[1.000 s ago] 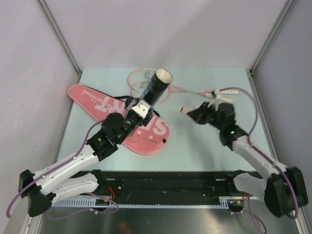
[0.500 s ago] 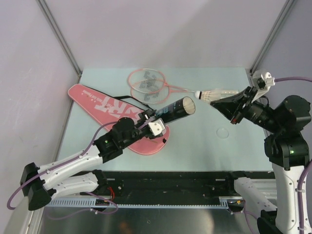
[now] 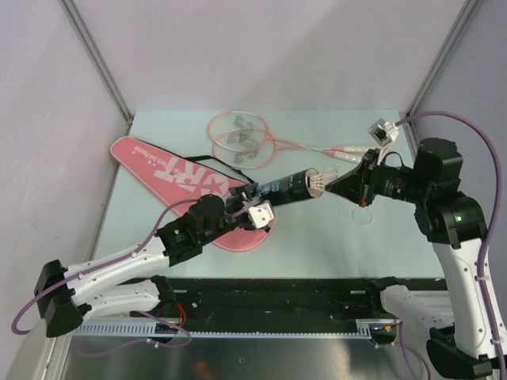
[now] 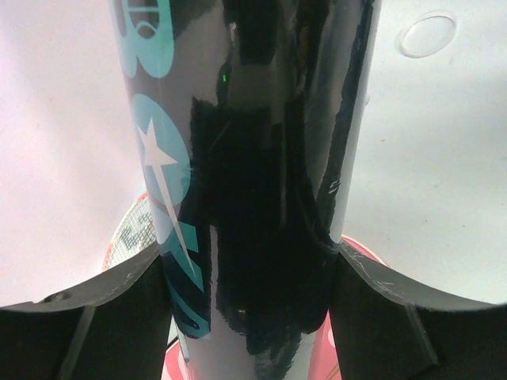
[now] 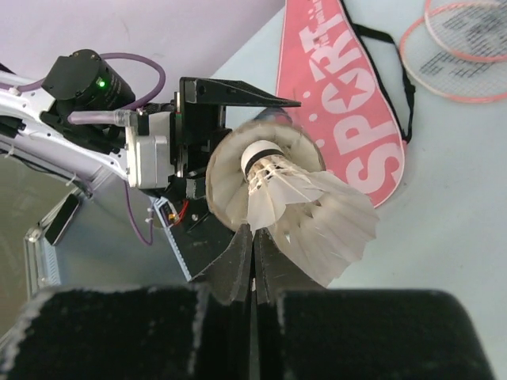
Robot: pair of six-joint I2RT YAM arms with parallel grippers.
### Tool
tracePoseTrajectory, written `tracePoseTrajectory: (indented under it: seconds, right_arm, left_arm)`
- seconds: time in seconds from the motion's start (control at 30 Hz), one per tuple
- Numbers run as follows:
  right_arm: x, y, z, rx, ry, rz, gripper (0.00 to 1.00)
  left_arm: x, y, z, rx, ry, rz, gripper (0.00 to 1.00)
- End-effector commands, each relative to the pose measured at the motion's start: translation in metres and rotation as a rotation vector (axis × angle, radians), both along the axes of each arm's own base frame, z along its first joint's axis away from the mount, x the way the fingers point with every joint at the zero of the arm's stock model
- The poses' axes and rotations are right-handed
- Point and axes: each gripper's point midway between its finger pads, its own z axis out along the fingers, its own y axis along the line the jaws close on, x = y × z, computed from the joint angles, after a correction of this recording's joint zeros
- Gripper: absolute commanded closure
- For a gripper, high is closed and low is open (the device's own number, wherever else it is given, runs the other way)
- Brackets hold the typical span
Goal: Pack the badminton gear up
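Observation:
My left gripper [image 3: 258,199] is shut on the dark tube [image 3: 287,187], which lies nearly level above the table with its open mouth to the right. In the left wrist view the tube [image 4: 245,158] fills the gap between both fingers [image 4: 103,317]. My right gripper [image 5: 253,237] is shut on the feather skirt of a white shuttlecock [image 5: 295,198]. The cork end sits in the tube's mouth [image 5: 226,186]. From above, the shuttlecock [image 3: 320,183] meets the tube just left of the right gripper [image 3: 333,188]. Two pink rackets [image 3: 244,134] lie at the back. The pink bag [image 3: 186,178] lies under the left arm.
A small clear round lid [image 3: 363,215] lies on the table below the right gripper and shows in the left wrist view [image 4: 428,33]. White walls and metal posts close in the table. A black strap [image 5: 408,95] runs along the bag's edge.
The left arm swung the tube from pointing away to pointing right. The right arm rose higher with the shuttlecock and brought it to the tube's mouth.

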Motion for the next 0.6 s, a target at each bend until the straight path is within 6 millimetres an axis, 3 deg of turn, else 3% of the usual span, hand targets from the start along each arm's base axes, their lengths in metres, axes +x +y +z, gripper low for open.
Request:
tracePoseTrajectory:
  seconds: [0.0, 0.03, 0.07, 0.1, 0.17, 0.33, 0.53, 0.57]
  right_arm:
    - [0.01, 0.015, 0.001, 0.007, 0.034, 0.028, 1.0]
    - [0.013, 0.019, 0.0, 0.011, 0.051, 0.033, 1.0]
    - [0.015, 0.024, 0.003, 0.025, 0.046, 0.047, 0.89]
    - [0.011, 0.029, 0.006, 0.06, 0.081, 0.085, 0.67]
    - [0.012, 0.031, 0.019, 0.103, 0.052, 0.095, 0.48]
    - [0.016, 0.002, 0.038, 0.143, -0.012, -0.013, 0.41]
    - [0.019, -0.015, 0.036, 0.127, -0.03, -0.085, 0.38]
    - [0.027, -0.022, 0.029, 0.091, -0.034, -0.149, 0.39]
  left_arm:
    - [-0.003, -0.004, 0.016, -0.023, -0.071, -0.016, 0.92]
    - [-0.003, -0.004, 0.017, -0.024, -0.069, -0.015, 0.92]
    - [-0.003, -0.004, 0.016, -0.023, -0.068, -0.015, 0.92]
    - [-0.003, -0.005, 0.017, -0.025, -0.066, -0.016, 0.92]
    - [-0.003, -0.006, 0.017, -0.033, -0.058, -0.013, 0.92]
    - [0.001, -0.002, 0.023, -0.045, -0.062, 0.016, 0.92]
    - [0.001, -0.001, 0.027, -0.063, -0.06, 0.027, 0.92]
    - [0.001, 0.0, 0.028, -0.067, -0.059, 0.029, 0.92]
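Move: My right hand holds a shuttlecock by its skirt, cork foremost at the tube's mouth; the middle of that mouth lies about 5 cm to the left, 2 cm ahead and 2 cm below. From the right hand the red bag's middle is some 38 cm left and 20 cm ahead, and the racket handles are about 19 cm right and 32 cm ahead, both some 36 cm lower. From my left hand, gripping the tube, the mouth is about 13 cm right, 3 cm back and 9 cm up. I push the shuttlecock left and somewhat forward, about 3 cm, cork first into the tube mouth, sinking slightly, and open my right fingers from shut to more than half wide as the push ends. Then I draw that hand back off the skirt, some 4 cm to the right and rising 3 to 4 cm. My left hand keeps its grip on the tube, holding it nearly still. ##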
